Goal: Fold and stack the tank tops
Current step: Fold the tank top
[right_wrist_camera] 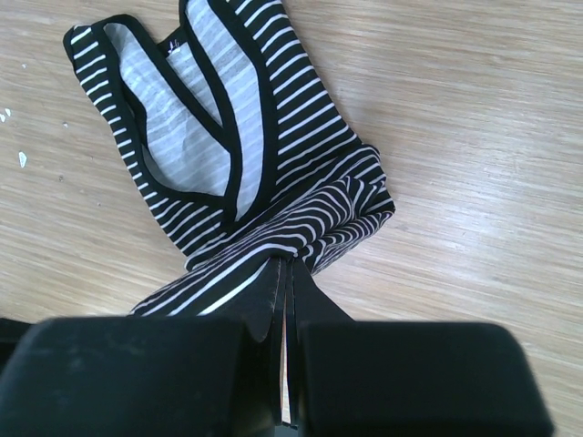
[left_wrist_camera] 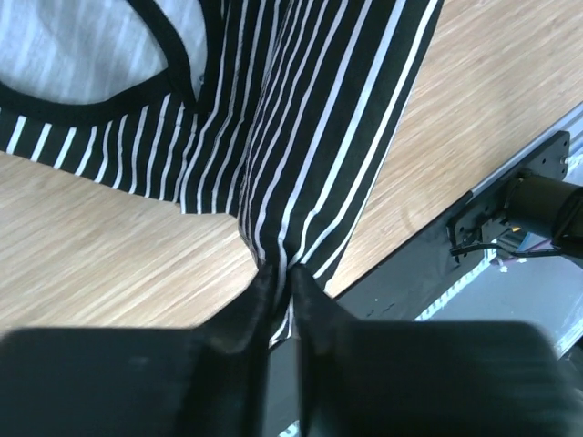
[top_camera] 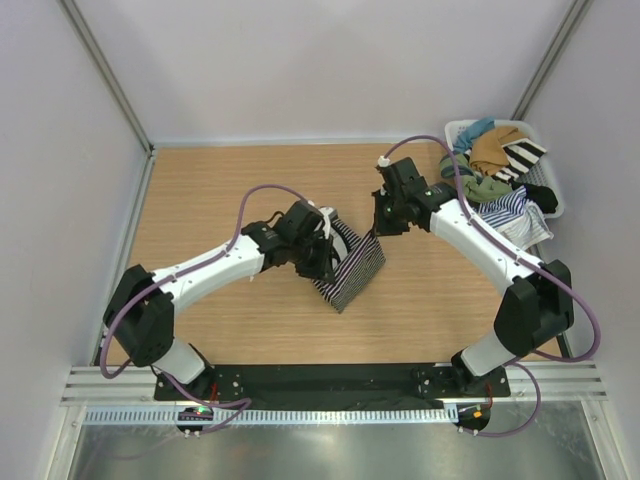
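Note:
The fine black-and-white striped tank top [top_camera: 352,268] hangs bunched over the middle of the wooden table [top_camera: 220,180], held up between both arms. At the top's near-left edge, my left gripper [top_camera: 325,266] pinches a fold of cloth [left_wrist_camera: 310,137] between its fingertips [left_wrist_camera: 281,273]. My right gripper [top_camera: 378,228] is shut on the top's far-right corner, with striped fabric [right_wrist_camera: 273,137] clamped in the jaws [right_wrist_camera: 290,269]. The black-trimmed neckline and armholes lie spread on the wood below. The blue-and-white tank top [top_camera: 510,208] drapes over the edge of the basket at the right.
A white basket [top_camera: 453,128] at the back right holds tan [top_camera: 495,148], green [top_camera: 485,187] and black clothes and a bold wide-striped cloth [top_camera: 524,155]. Grey walls close in the table on three sides. A black rail [left_wrist_camera: 510,196] runs along the near edge.

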Robot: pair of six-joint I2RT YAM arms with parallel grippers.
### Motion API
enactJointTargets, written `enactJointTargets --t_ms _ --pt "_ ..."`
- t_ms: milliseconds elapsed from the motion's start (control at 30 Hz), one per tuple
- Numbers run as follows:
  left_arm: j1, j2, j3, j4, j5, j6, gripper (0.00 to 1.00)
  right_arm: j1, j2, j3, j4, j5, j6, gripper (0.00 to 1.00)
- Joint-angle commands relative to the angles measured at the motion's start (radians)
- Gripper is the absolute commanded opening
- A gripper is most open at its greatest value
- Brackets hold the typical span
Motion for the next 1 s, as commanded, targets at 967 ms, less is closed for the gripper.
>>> enactJointTargets --t_ms 967 --pt "-0.063 0.071 0.218 0.042 0.157 -0.146 0.0 -0.112 -0.009 0.107 -0.003 -0.047 -0.037 0.01"
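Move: The tank top's near edge lies right between the left fingertips, within a centimetre or so. From that hand the tank top's neck opening is about 6 cm ahead, level sideways and some 4 cm lower; its hem corner is about 7 cm back, 2 cm right and 4 cm lower. The right hand already holds the other corner; from it the edge at the left fingers lies about 9 cm back, 10 cm left and 3 cm lower. Left fingers pinch shut on the tank top's edge, raising it 5 cm rightward; the right, still gripping, shifts forward. ##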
